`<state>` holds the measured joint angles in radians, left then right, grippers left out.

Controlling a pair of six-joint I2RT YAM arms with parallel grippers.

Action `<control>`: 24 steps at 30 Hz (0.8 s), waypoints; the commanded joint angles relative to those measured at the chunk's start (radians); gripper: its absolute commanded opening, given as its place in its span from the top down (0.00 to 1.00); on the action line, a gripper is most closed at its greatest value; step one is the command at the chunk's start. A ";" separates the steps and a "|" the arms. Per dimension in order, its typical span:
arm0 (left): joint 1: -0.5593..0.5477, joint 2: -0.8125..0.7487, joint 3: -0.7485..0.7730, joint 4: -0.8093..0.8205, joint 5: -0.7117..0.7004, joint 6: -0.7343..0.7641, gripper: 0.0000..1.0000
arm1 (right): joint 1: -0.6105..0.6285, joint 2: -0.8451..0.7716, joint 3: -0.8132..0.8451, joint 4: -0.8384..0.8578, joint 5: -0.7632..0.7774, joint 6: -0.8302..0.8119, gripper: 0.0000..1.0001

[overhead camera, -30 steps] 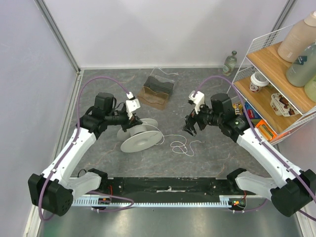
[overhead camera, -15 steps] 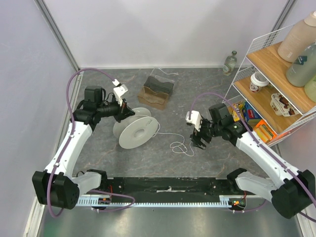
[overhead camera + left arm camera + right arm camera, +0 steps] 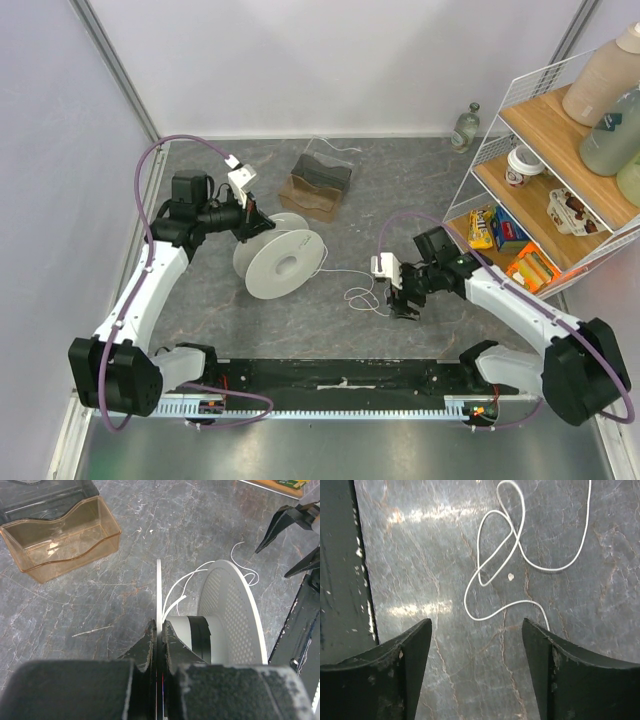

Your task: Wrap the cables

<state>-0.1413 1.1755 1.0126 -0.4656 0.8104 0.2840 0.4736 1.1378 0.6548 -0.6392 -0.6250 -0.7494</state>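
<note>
A white spool stands on edge left of the table's middle. My left gripper is shut on the rim of its thin flange; in the left wrist view the jaws pinch that white edge. Thin white cable runs off the spool's hub and trails right into loose loops on the table. My right gripper hangs open just right of those loops. In the right wrist view the cable curls just beyond my open gripper, nothing between the fingers.
An amber plastic container sits at the back middle, also in the left wrist view. A wire shelf with bottles and snack packs fills the right side. A small bottle stands by the back wall. A black rail lines the near edge.
The right gripper has come down and toward the near edge, to the cable loops, its jaws narrowing a little. The left arm has swung left and tipped the spool back, so its near face turns up more.
</note>
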 commanded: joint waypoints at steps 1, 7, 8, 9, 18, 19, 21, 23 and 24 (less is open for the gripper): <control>0.006 -0.008 0.052 0.062 0.061 -0.035 0.98 | -0.004 0.052 0.094 0.088 -0.103 0.103 0.24; 0.012 0.001 0.096 0.079 0.058 -0.095 0.98 | 0.003 0.129 0.083 0.127 -0.160 0.183 0.35; 0.016 0.001 0.103 0.087 0.059 -0.111 0.98 | 0.005 0.141 0.080 0.148 -0.156 0.214 0.36; 0.019 0.000 0.107 0.091 0.062 -0.126 0.98 | 0.010 0.157 0.083 0.167 -0.150 0.238 0.36; 0.049 -0.014 0.175 0.116 0.070 -0.273 0.98 | 0.030 0.278 0.138 0.217 -0.119 0.352 0.79; 0.058 -0.014 0.184 0.119 0.076 -0.311 0.98 | 0.033 0.280 0.143 0.205 -0.108 0.345 0.89; 0.075 -0.014 0.204 0.120 0.081 -0.348 0.98 | 0.033 0.272 0.144 0.185 -0.069 0.338 1.00; 0.088 -0.017 0.219 0.123 0.087 -0.381 0.98 | 0.031 0.252 0.147 0.164 -0.044 0.328 1.00; 0.089 -0.020 0.225 0.120 0.081 -0.390 0.98 | 0.030 0.238 0.147 0.155 -0.036 0.325 1.00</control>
<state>-0.0723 1.1828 1.1595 -0.4145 0.8391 0.0299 0.5022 1.4147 0.7628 -0.4629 -0.7086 -0.4194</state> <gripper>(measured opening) 0.040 0.008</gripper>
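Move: My right hand, open and just above the table, has the loose cable coil about 6 cm to its left, 2 cm farther out and barely 2 cm lower. The spool is some 27 cm to its left, 8 cm ahead and 7 cm higher. For my left hand, which holds the spool by one flange rim, its middle is about 4 cm right, 4 cm back and 8 cm down; the coil lies roughly 26 cm right, 10 cm back and 17 cm down, the brown tray 13 cm right, 14 cm ahead and 15 cm down. I slide my right hand about 5 cm left and a little forward into the loose cable, rising slightly and then sinking back to the table, rolling the wrist some 15 degrees as I shut the fingers and pinch the strands. Meanwhile my left hand keeps its grip on the flange rim and lifts the spool about 7 cm, drifting a bit forward and tipping its fingers up slightly. ##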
